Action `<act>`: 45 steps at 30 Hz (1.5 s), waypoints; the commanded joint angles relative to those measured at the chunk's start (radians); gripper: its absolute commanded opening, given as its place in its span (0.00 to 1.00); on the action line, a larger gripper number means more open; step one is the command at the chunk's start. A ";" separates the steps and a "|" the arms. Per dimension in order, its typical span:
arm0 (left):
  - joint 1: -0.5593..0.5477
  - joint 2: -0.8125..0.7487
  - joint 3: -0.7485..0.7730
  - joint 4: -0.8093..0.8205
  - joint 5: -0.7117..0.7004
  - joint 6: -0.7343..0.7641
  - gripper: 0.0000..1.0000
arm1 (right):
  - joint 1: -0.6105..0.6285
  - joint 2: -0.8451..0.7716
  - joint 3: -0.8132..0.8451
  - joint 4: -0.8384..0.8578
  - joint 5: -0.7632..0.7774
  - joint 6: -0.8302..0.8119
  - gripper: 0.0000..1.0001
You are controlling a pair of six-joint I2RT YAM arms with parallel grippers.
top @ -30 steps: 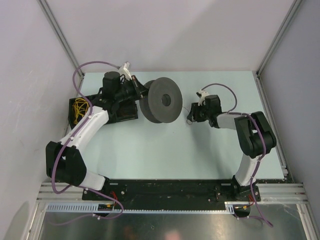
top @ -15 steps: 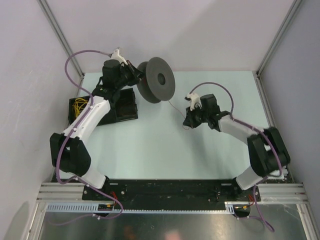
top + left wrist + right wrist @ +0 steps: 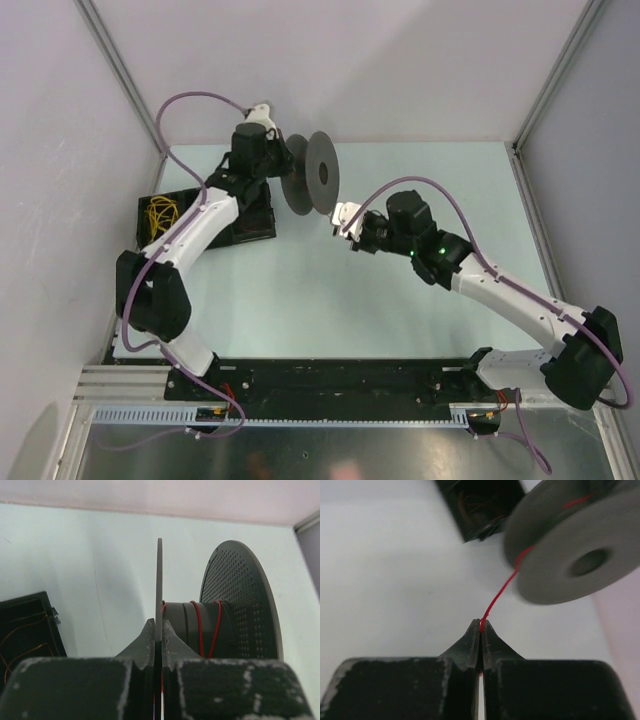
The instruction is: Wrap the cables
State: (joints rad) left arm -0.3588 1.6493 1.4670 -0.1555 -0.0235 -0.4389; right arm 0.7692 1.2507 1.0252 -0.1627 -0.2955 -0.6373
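Observation:
The dark grey spool (image 3: pixel 318 178) hangs above the table's far side, seen at an angle from above. My left gripper (image 3: pixel 291 170) is shut on the rim of its near flange (image 3: pixel 159 575), and that thin disc runs up between my fingertips (image 3: pixel 159 630). A few turns of red cable (image 3: pixel 200 625) lie round the spool's core. My right gripper (image 3: pixel 352 243) sits just right of and below the spool, shut on the thin red cable (image 3: pixel 499 594) at its fingertips (image 3: pixel 481 626). The cable runs taut from there up to the spool (image 3: pixel 575 555).
A black box (image 3: pixel 165 215) holding loose yellow wire sits at the table's left edge, behind my left arm; it also shows in the wrist views (image 3: pixel 25 630) (image 3: pixel 480 505). Purple arm cables loop above both wrists. Walls close in left, right and behind.
The right gripper has shut on the cable and the right arm has reached left toward the spool. The left arm has swung the spool toward the table's far side and turned it closer to edge-on.

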 commanded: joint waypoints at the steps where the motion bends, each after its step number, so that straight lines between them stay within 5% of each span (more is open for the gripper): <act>1: -0.043 -0.059 -0.061 0.053 0.046 0.180 0.00 | -0.039 -0.009 0.131 0.087 0.060 -0.157 0.00; 5: -0.080 -0.095 -0.114 0.037 0.150 0.302 0.00 | -0.094 0.045 0.219 0.136 0.060 -0.203 0.00; 15: -0.088 -0.205 -0.194 -0.081 0.672 0.683 0.00 | -0.363 0.160 0.327 0.173 -0.040 -0.247 0.00; 22: -0.052 -0.232 -0.125 -0.208 0.839 0.850 0.00 | -0.565 0.215 0.332 -0.058 -0.240 -0.206 0.00; 29: -0.021 -0.212 0.000 -0.270 0.936 0.871 0.00 | -0.617 0.240 0.323 -0.313 -0.482 -0.231 0.00; 45: 0.000 -0.140 0.150 -0.289 1.044 0.793 0.00 | -0.667 0.150 0.230 -0.308 -0.609 -0.095 0.56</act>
State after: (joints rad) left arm -0.3740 1.5097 1.5326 -0.4782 0.9321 0.3882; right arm 0.1268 1.4670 1.2648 -0.4778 -0.8532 -0.7891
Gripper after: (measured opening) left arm 0.036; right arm 0.496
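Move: The spool, held upright by its left flange in the left fingers, has its middle some 21 cm ahead of the right hand, about 6 cm to its left and roughly level; that hand already pinches the red cable end. From the left hand the spool's middle is about 4 cm ahead, 6 cm right and 4 cm below, while the black tray lies some 17 cm left, 2 cm back and 24 cm down. The right hand, still pinching the red cable, sweeps forward and up about 14 cm and 9 cm, then swings right and sinks, eases back a little and finishes to the right of the spool, where its fingers open to about half. Meanwhile the left hand keeps its shut grip on the flange and carries the spool back about 15 cm and a little right, dipping first and then rising, as it turns some 65 degrees clockwise and tips upward to bring the hub round under the cable. ##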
